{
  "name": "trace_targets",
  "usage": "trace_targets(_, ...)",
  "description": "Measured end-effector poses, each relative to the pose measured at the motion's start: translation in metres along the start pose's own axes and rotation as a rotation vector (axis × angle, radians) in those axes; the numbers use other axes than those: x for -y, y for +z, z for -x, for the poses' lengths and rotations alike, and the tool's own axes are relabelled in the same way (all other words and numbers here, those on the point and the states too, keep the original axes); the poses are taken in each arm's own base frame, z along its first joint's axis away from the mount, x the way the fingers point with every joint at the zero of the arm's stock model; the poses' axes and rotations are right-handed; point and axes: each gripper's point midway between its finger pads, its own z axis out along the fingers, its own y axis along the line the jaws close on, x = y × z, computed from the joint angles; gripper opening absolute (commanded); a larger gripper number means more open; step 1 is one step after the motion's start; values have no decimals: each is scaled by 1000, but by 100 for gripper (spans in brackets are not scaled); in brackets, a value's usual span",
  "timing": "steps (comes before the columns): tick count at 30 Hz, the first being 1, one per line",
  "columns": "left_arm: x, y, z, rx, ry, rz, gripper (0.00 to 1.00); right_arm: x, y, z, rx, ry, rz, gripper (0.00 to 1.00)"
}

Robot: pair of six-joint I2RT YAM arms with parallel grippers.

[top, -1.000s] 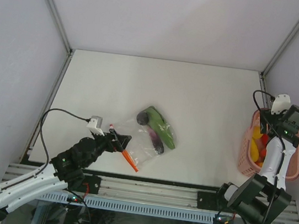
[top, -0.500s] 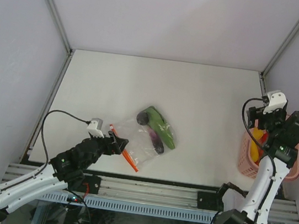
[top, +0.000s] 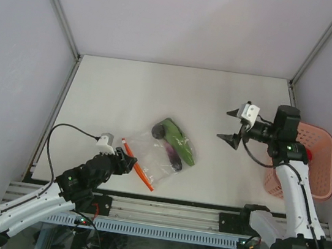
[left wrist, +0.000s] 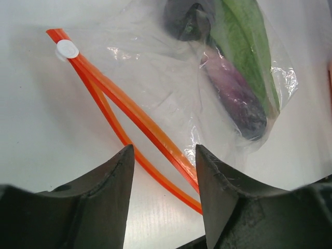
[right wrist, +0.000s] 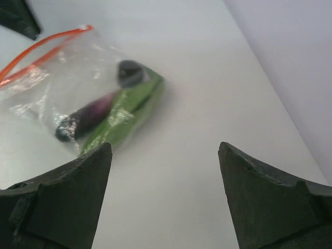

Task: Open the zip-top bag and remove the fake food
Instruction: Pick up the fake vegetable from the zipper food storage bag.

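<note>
The clear zip-top bag [top: 160, 155] lies flat near the table's front middle. Its orange zip strip [left wrist: 129, 111] has its two halves parted, with a white slider [left wrist: 67, 49] at one end. Inside the bag lies fake food: a long green piece [top: 180, 142], a purple one [left wrist: 236, 96] and a dark round one [right wrist: 130, 71]. My left gripper [top: 129, 160] sits low at the zip edge, its jaws partly apart, with the strip running between them [left wrist: 163, 150]. To the right of the bag my right gripper [top: 232, 126] hangs open above bare table, nothing between its fingers [right wrist: 163, 148].
A pink perforated basket [top: 329, 142] stands at the table's right edge, behind my right arm. Grey walls close the table on the left, back and right. A metal rail runs along the front edge [top: 160, 209].
My right arm has swung left from above the basket to over the table, facing the bag. My left gripper's jaws have narrowed around the zip strip.
</note>
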Motion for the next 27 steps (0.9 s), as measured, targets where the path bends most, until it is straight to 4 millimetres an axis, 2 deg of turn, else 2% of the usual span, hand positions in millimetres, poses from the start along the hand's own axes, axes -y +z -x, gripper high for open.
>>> trace_targets(5,-2,0,-3,-10,-14,9,43,-46,31,-3,40,-207,296,85)
trace_targets(9,-1,0,-4,-19,-24,7,33,-69,59,-9,21,-336,456,85)
trace_targets(14,-3,1,-10,-46,-20,20,24,-99,93,-32,-48,-440,618,77)
trace_targets(20,-4,4,-16,-65,-13,27,16,-113,126,-65,-168,-509,737,60)
trace_targets(23,-8,6,-23,-87,-5,33,14,-119,138,-83,-230,-527,781,48)
trace_targets(27,-14,10,-34,-117,6,47,13,-123,155,-101,-293,-544,817,38)
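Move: From the right hand, the green vegetable in the clear bag lies some 17 cm to the left, about 3 cm nearer the bases and roughly 25 cm lower. The eggplant is about 4 cm back of it and the black round piece some 7 cm to its left and 4 cm farther out. The left hand has the middle of the orange zipper strip just beneath, about 2 cm to its right and 7 cm down; the green vegetable is 16 cm to its right and 7 cm ahead. Sweeping left and then mostly down, the right hand comes in over the green vegetable, about 15 cm across and 16 cm lower, turning counter-clockwise and tipping its fingers down while they draw in from wide to about half open. The left hand shuts its fingers almost fully on nothing and sinks some 4 cm towards the orange zipper strip. ##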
